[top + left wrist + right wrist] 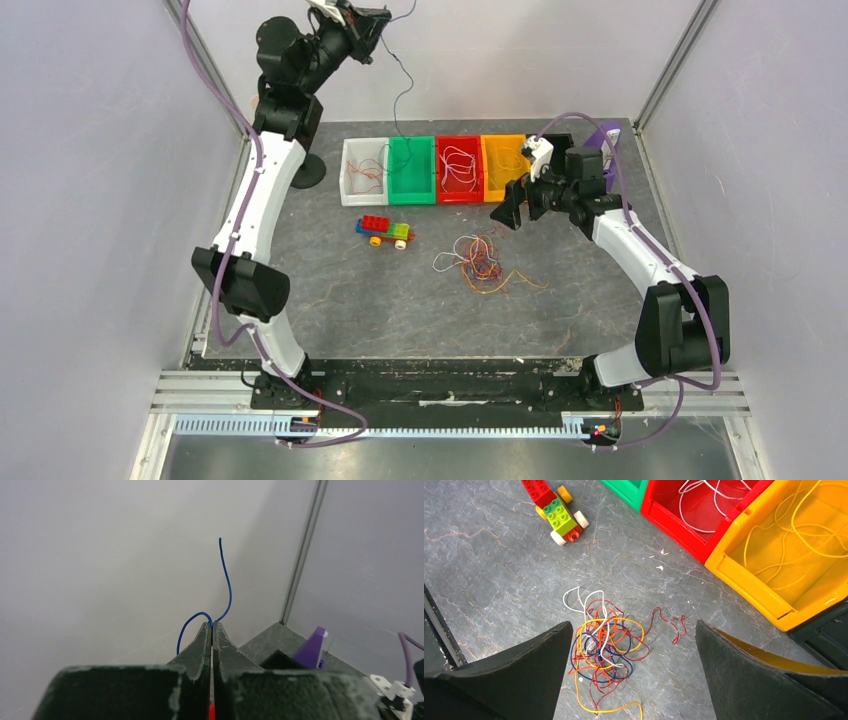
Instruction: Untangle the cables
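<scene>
The tangle of cables lies on the grey table, a fist-sized knot of orange, yellow, white, red and blue wires. A loose dark red strand lies just right of it. My right gripper hovers open above the table, with the tangle below and beside its left finger and nothing held; in the top view it is up and right of the tangle. My left gripper is raised high at the back left, shut on a thin blue cable. That cable dangles toward the green bin.
Five bins stand in a row at the back: white, green, red, yellow and black, several holding sorted wires. A toy brick car sits left of the tangle. A black round stand is beside the white bin.
</scene>
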`<state>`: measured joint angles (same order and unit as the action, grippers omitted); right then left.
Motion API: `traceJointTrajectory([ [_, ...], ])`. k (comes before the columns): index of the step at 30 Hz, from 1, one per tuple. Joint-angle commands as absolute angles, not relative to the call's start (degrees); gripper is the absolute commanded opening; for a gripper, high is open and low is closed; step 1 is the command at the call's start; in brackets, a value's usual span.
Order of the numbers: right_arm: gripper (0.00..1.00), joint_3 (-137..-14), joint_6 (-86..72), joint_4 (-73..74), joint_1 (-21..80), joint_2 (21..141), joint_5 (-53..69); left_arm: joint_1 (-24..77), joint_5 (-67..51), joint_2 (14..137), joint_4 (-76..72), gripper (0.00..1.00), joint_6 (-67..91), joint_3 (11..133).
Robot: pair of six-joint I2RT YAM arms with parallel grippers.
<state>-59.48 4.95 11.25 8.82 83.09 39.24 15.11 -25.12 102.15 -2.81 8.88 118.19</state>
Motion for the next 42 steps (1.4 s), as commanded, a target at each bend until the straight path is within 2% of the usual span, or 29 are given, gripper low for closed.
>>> traceJointTrajectory([
  [1,0.96,-59.28,5.45,9.82,8.59,83.76,40.52,13.67,-22.06,105.75,-5.16,0.02,5.91,124.69],
  [6,0.97,-58.94,5.64,9.99,8.24,83.86,40.34,13.53,-22.85,108.35,-4.39,0.02,6.8,126.05],
  [13,0.97,-58.86,5.19,9.94,7.9,84.52,40.67,13.54,-23.76,109.8,-6.1,0.02,4.33,117.98],
  [19,0.98,-58.46,5.36,10.09,7.06,84.42,40.69,13.61,-18.65,110.12,-5.13,0.02,-3.73,113.13],
  [21,0.98,-58.03,5.57,10.11,6.72,84.3,40.69,13.6,-21.0,109.96,-3.48,0.02,-4.38,111.11],
  [25,0.98,-57.65,5.63,10.07,6.51,84.84,40.85,14.21,-25.67,108.93,-1.51,0.02,-1.07,104.31],
  [32,0.98,-56.78,5.63,10.03,6.11,85.2,40.87,16.29,-23.99,108.12,-2.8,0.02,2.99,90.18],
  [38,0.98,-56.43,5.79,10.24,5.89,85.58,40.79,17.05,-17.34,111.9,-0.9,0.02,5.11,88.07],
  [42,0.98,-56.49,5.97,10.46,5.69,86.12,40.72,17.22,-17.6,114.4,2.48,0.02,9.29,87.83],
])
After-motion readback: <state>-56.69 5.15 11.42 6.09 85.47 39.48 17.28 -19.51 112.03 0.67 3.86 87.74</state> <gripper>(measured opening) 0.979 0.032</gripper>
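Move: The left hand, holding the blue cable, has the green bin about 8 cm ahead, 1 cm right and some 50 cm below; beside that bin, level with it, the white bin lies about 11 cm to its left and the red one 11 cm to its right. From the right hand the cable tangle lies roughly 11 cm left, 2 cm back and 17 cm below, with the toy car about 27 cm left, 5 cm ahead. Down some 36 cm towards the green bin goes the left hand, after first easing forward; it bows out nearly 8 cm forward, then draws back about half of that as it sinks, fingers tipping down roughly 40 degrees and still pinching the blue cable. The open right hand sinks about 3 cm beside the tangle, drifting slightly right. ##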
